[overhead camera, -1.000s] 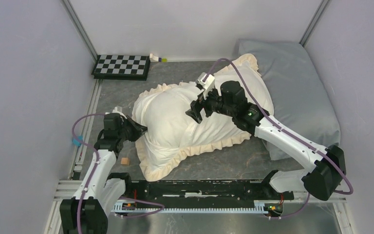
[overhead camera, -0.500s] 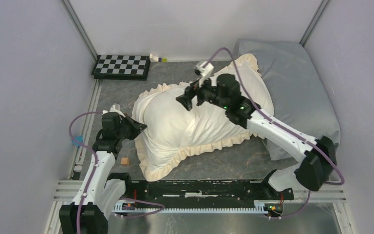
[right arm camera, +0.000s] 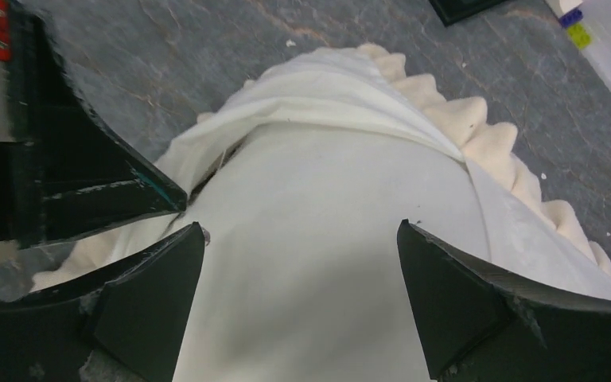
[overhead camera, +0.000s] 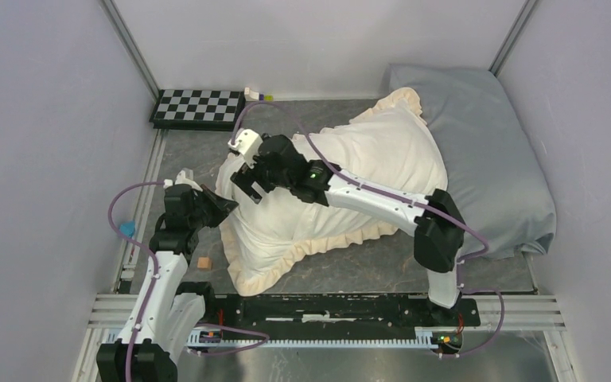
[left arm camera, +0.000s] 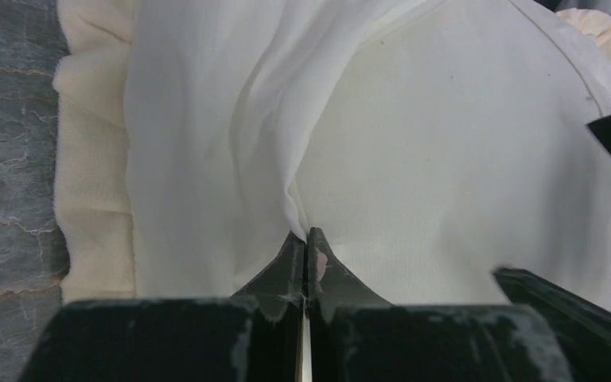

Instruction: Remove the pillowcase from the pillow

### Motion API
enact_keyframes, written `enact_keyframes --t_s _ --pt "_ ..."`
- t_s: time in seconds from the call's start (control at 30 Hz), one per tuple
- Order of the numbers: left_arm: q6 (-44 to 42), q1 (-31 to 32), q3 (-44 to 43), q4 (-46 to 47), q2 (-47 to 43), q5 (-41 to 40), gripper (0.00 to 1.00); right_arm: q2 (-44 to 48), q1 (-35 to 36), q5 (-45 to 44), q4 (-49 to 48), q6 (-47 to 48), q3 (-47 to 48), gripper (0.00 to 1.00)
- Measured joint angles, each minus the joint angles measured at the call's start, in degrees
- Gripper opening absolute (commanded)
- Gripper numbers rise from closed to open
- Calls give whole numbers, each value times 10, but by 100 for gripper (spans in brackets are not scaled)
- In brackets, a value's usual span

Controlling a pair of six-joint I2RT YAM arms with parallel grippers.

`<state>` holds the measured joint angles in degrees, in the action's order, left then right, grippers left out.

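Observation:
The cream pillowcase [overhead camera: 350, 171] with its ruffled frill [overhead camera: 278, 270] lies bulging in the middle of the table. The pillow fills it and is hidden inside. My left gripper [overhead camera: 219, 208] is at the case's left end, shut on a fold of its white fabric [left arm camera: 306, 232], with the frill [left arm camera: 87, 159] beside it. My right gripper [overhead camera: 247, 181] hovers over the left part of the case, close to the left gripper. Its jaws are wide open and empty [right arm camera: 301, 229], above smooth white fabric just below a loose flap [right arm camera: 326, 87].
A pale blue-grey pillow [overhead camera: 485, 143] lies at the back right, partly under the case. A checkerboard [overhead camera: 199, 107] and small coloured blocks [overhead camera: 258, 95] sit at the back wall. A small wooden block [overhead camera: 204, 262] lies near the left arm. Walls close in on both sides.
My right arm has swung left across the case, from its upper middle to its left end near the left gripper, jaws still open. The left gripper has kept its hold.

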<state>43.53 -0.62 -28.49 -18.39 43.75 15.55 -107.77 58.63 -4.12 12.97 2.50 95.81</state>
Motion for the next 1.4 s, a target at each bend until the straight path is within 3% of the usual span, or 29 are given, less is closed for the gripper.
enact_keyframes --t_s 0.2,0.23,0.27,0.3,0.33,0.37,0.5,0.63,0.67,0.8,0.87,1.13,1.4 --pt "0 0 0 -4 -9 -13 2 -73 17 -66 66 27 43 96" --pt "0 0 0 -4 -10 -15 2 -81 19 -75 74 31 43 76" --pt "0 0 0 -4 -11 -17 2 -87 20 -83 78 34 43 47" --pt "0 0 0 -3 -11 -18 2 -91 20 -90 80 39 42 27" --pt "0 0 1 -3 -12 -19 2 -92 20 -93 78 43 37 10" --pt "0 0 3 -2 -12 -19 2 -89 20 -98 76 44 28 1" --pt "1 1 16 3 -13 -16 3 4 20 -88 -14 37 -126 0" --pt "1 7 34 0 -12 7 6 185 24 -60 -113 28 -322 0" --pt "1 9 38 -1 -11 15 13 225 25 -55 -125 27 -354 0" --pt "0 11 38 8 1 41 56 290 26 -46 -143 19 -407 0" --pt "-5 10 38 14 3 47 66 299 26 -37 -146 14 -425 0" --pt "-42 29 -31 -49 -24 10 70 327 27 -22 -169 -3 -457 0" --pt "-59 186 -118 -91 -17 -169 75 325 27 -10 -167 -18 -456 0"
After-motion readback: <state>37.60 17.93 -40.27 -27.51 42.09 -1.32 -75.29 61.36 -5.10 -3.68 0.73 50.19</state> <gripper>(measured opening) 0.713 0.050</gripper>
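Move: The white cloth beside the left hand's pinch lies about 9 cm below the open right hand, roughly 1 cm ahead and 1 cm right. From the right hand, the flap fold still held by the left fingers is some 3 cm back, 4 cm left and 8 cm down; the near frill runs about 13 cm back and 14 cm right, some 17 cm down. From the left hand, the cloth aimed at is roughly 4 cm ahead and 5 cm right, about level. White cloth next to the left hand's fold is pinched by the right hand, which sinks about 8.5 cm, rolling its left side down, and shuts there. The right hand then drags the cloth back and right, roughly 10 cm each way, rising some 5 cm, then keeps hold. The left hand dips back and right, opens to let go of its fold, then rises about 8 cm, rolling its left side up. ##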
